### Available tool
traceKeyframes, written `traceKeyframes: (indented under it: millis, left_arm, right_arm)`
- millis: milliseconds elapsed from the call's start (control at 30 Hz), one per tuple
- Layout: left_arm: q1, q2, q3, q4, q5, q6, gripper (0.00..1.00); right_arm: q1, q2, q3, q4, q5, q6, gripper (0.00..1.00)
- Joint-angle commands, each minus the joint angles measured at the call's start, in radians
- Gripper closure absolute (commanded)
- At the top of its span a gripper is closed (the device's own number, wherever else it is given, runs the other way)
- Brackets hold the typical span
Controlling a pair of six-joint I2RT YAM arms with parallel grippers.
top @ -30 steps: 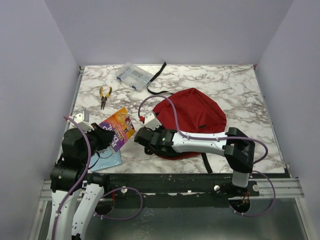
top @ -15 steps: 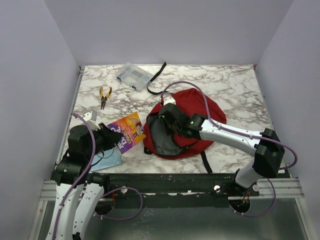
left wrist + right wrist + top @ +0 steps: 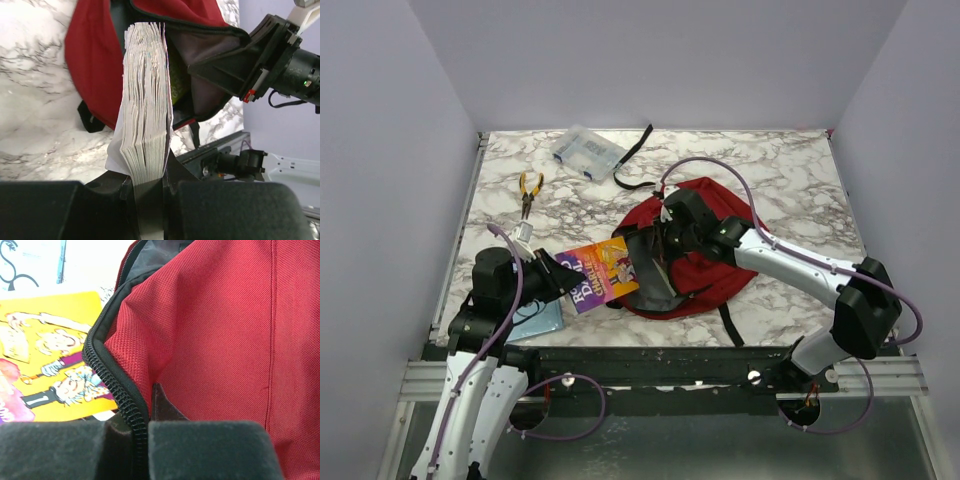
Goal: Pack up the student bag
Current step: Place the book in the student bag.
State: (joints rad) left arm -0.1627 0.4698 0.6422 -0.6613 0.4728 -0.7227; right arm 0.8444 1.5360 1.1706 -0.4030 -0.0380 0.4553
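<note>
The student bag [image 3: 725,250] is a dark red backpack lying at mid-table, its mouth facing left. My right gripper [image 3: 662,238] is shut on the bag's zip edge [image 3: 112,380] and holds the upper flap up, so the dark lining shows. A thick paperback book [image 3: 605,279] with a yellow and purple cover is clamped by its top end in my left gripper [image 3: 563,281]. The book's far end reaches the bag's mouth. In the left wrist view the book's pages [image 3: 146,95] stand edge-on, pointing into the open bag [image 3: 92,75].
Yellow-handled pliers [image 3: 529,190] and a clear plastic box [image 3: 586,152] lie at the back left. A black strap [image 3: 635,160] trails from the bag toward the back. A light blue flat thing [image 3: 538,320] lies under my left arm by the near edge.
My right gripper shut on the bag's zip edge and lifted it up and back, opening the bag's mouth. My left arm carried the book rightward to that opening.
</note>
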Motion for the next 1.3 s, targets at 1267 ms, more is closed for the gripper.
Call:
traceKeyframes:
  millis: [1267]
  left_arm:
    - [-0.559,0.748,-0.153,1.141,-0.41,-0.753,1.0]
  right_arm:
    - [-0.044,-0.137,0.0,0.118,-0.178,0.061,1.0]
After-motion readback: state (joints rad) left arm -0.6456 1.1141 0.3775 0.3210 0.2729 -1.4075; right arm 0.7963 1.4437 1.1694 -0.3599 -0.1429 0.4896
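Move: The left hand still grips the Roald Dahl book by its left edge. The bag's open mouth lies about 15 cm to that hand's right, 4 cm ahead and 9 cm below. The rim that the right hand still pinches is roughly 18 cm to the left hand's right, 8 cm ahead and 6 cm below, and the blue pad lies on the table some 10 cm to its left, level with it and 16 cm below. From the right hand the mouth's middle is about 5 cm back, 4 cm left and 6 cm below. The left hand keeps its pinch on the book and carries it some 13 cm to the right, also down about 7 cm and a little forward, into the bag's mouth below the held rim, rolling nearly 30 degrees so that its left side dips as the book goes in beside the green book. Meanwhile the right hand keeps the zipped rim pinched and pulls it up about 5 cm, mostly early on, then all but stops there, holding the mouth open. ##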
